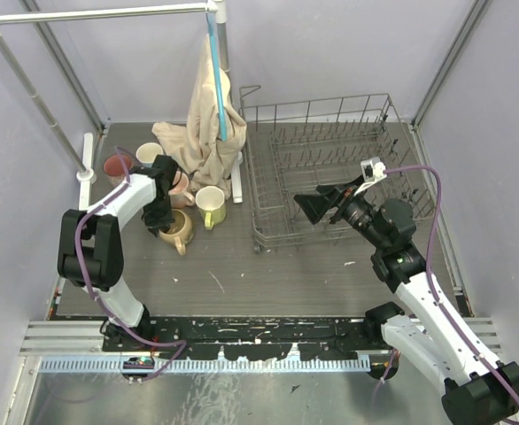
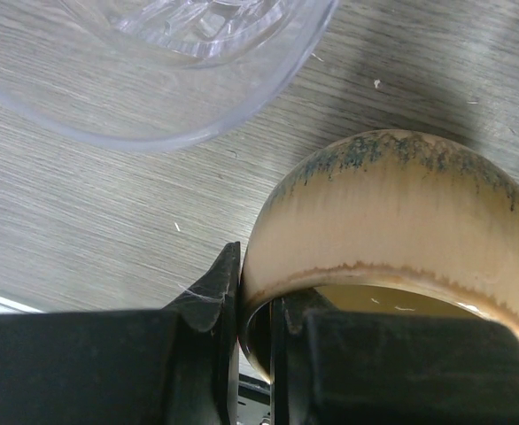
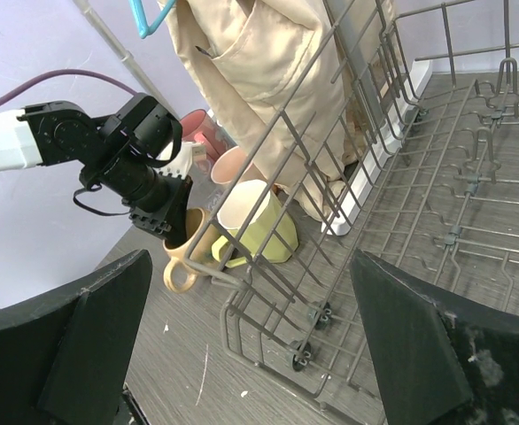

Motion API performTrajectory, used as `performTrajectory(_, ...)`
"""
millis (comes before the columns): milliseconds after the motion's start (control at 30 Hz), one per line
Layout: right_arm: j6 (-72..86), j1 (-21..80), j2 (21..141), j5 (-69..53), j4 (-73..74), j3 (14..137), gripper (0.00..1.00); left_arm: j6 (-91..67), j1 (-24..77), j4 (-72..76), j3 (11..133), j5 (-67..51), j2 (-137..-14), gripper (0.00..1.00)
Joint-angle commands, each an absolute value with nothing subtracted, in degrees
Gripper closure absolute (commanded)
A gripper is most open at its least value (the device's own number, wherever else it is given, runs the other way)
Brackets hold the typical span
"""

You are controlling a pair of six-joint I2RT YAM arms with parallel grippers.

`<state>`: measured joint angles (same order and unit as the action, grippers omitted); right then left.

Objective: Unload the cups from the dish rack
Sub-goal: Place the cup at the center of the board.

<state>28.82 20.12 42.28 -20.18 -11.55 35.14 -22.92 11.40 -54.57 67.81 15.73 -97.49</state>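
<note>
The grey wire dish rack [image 1: 330,168] stands right of centre, and only bare prongs show in it. My right gripper [image 1: 317,205] hangs open over the rack's front left corner [image 3: 268,310], with nothing between its fingers [image 3: 82,336]. My left gripper [image 1: 164,217] is shut on the rim of a tan mug [image 1: 182,232], left of the rack. One finger is inside the mug [image 2: 392,212] and one outside. Beside it stand a yellow-green mug [image 1: 211,205], a pink mug [image 1: 180,186], a cream mug [image 1: 149,152] and a clear glass [image 2: 153,53].
A beige cloth [image 1: 211,124] hangs from a blue hanger on a white rail stand, between the mugs and the rack. The stand's white base [image 1: 238,177] lies by the rack's left side. Grey walls close in the table on three sides.
</note>
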Motion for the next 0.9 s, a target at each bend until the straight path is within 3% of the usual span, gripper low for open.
performTrajectory(0, 28.03, 20.00, 41.93, -20.30, -14.68, 36.66, 0.00, -22.41, 11.15, -55.46, 70.00, 17.67, -97.70, 0.94)
performTrajectory(167, 27.98, 20.02, 41.77, -20.43, -14.76, 36.47, 0.00, -22.39, 11.09, -55.81, 70.02, 18.00, -98.46, 0.82)
performTrajectory(333, 27.99, 20.04, 41.45, -20.39, -14.62, 36.43, 0.00, -22.37, 11.16, -55.59, 69.46, 18.01, -96.84, 0.61)
performTrajectory(867, 27.56, 20.02, 41.14, -19.10, -13.54, 36.49, 0.00, -23.27, 11.18, -55.84, 70.00, 12.84, -88.79, 0.25)
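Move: Standing just right of the left hand, the tan cup whose rim its fingers pinch has its middle about 4 cm to the right, 1 cm ahead and 2 cm below. The clear glass lies roughly 8 cm ahead and 5 cm left; the pink cup is some 12 cm ahead and 5 cm right, the green cup 7 cm ahead and 13 cm right. From the right hand, the tan cup is about 37 cm left, 1 cm ahead and 27 cm lower. Staying in place at the tan cup's left rim, one finger inside and one outside, the left hand spreads its fingers from nearly shut to about three quarters open, letting go of the cup wall. Only then does it rise straight up about 2 cm, away from the cup, tilting barely 5 degrees and still opening. ##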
